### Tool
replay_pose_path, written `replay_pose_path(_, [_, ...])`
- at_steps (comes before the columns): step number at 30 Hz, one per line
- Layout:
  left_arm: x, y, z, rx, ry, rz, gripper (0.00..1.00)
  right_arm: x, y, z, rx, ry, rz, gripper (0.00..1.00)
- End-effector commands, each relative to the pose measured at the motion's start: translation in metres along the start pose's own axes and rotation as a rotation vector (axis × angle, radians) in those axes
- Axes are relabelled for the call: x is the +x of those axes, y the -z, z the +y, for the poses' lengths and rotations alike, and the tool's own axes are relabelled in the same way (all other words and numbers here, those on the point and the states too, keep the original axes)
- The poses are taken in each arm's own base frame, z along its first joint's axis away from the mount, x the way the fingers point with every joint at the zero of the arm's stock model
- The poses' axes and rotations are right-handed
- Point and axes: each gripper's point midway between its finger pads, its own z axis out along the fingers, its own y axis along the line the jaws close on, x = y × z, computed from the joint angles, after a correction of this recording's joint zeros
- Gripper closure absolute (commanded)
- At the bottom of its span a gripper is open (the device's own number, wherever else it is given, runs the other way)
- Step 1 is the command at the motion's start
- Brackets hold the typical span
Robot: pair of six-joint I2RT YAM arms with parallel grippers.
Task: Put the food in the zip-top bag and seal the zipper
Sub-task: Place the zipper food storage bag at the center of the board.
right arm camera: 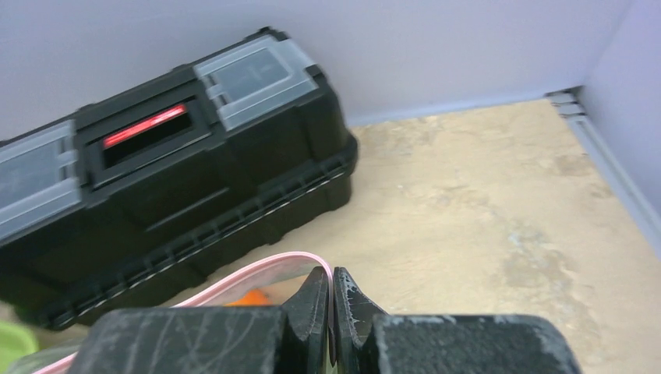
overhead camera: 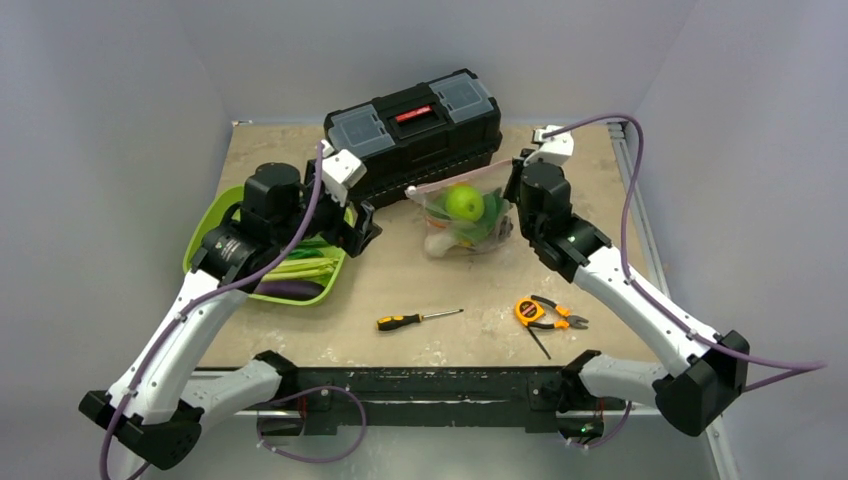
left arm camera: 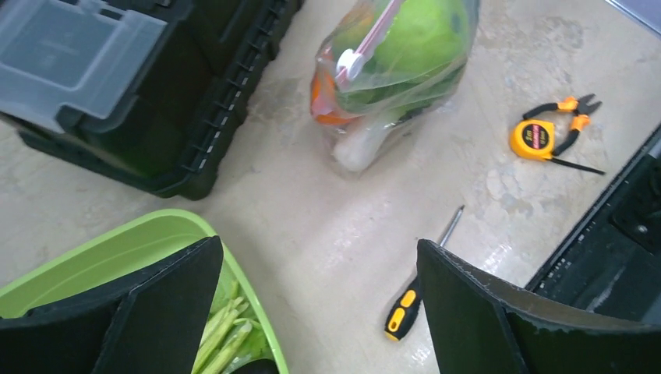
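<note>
The clear zip-top bag stands on the table in front of the toolbox. Inside it are a green apple, an orange piece and a white-green piece. Its pink zipper runs along the top, with a white slider at the left end. My right gripper is shut on the zipper's right end. My left gripper hangs open and holds nothing, left of the bag over the tray's edge and apart from the bag.
A black toolbox sits behind the bag. The lime-green tray at the left holds green stalks and a dark purple piece. A screwdriver, yellow tape measure and pliers lie near the front edge.
</note>
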Motion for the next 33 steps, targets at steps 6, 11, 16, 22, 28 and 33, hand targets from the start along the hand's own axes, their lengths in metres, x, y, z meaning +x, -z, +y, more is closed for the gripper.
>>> replay_pose_path(6, [-0.015,0.024,0.023,-0.162,-0.030,-0.115,0.05,-0.035,-0.023,-0.047,0.322,-0.006,-0.071,1.00])
replay_pose_path(11, [-0.008,0.028,0.022,-0.163,-0.026,-0.109,0.06,-0.023,-0.048,-0.102,0.452,-0.071,-0.019,1.00])
replay_pose_path(16, [-0.002,0.028,0.016,-0.138,-0.003,-0.111,0.06,0.036,-0.071,-0.166,0.554,-0.185,0.115,1.00])
replay_pose_path(22, [0.006,0.025,0.006,-0.093,0.053,-0.116,0.06,0.117,-0.070,-0.227,0.664,-0.343,0.250,1.00])
replay_pose_path(28, [0.009,0.032,0.003,-0.089,0.051,-0.128,0.06,0.152,-0.056,-0.272,0.778,-0.457,0.299,1.00])
replay_pose_path(33, [0.013,0.038,0.000,-0.084,0.055,-0.140,0.06,0.135,-0.046,-0.281,0.815,-0.431,0.244,1.00])
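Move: The zip bag of food hangs from the right hand's shut fingers, its middle about 9 cm left, 4 cm back and 11 cm below. The bare spot it is taken to lies some 9 cm right, 5 cm ahead and 28 cm down. From this hand the toolbox stands 15 cm ahead, 19 cm left; the tape measure lies 19 cm back, 8 cm right. From the left hand, that spot is roughly 38 cm right and 17 cm ahead. The bag, still pinched by one end of its zipper, is carried right and lowered onto the bare board to the right of the toolbox: the right hand sweeps about 25 cm right, arcing slightly forward and back, and sinks 22 cm, mostly in the later half, turning some 45 degrees clockwise and tipping down. The open left hand eases 3 cm left and a little back. ##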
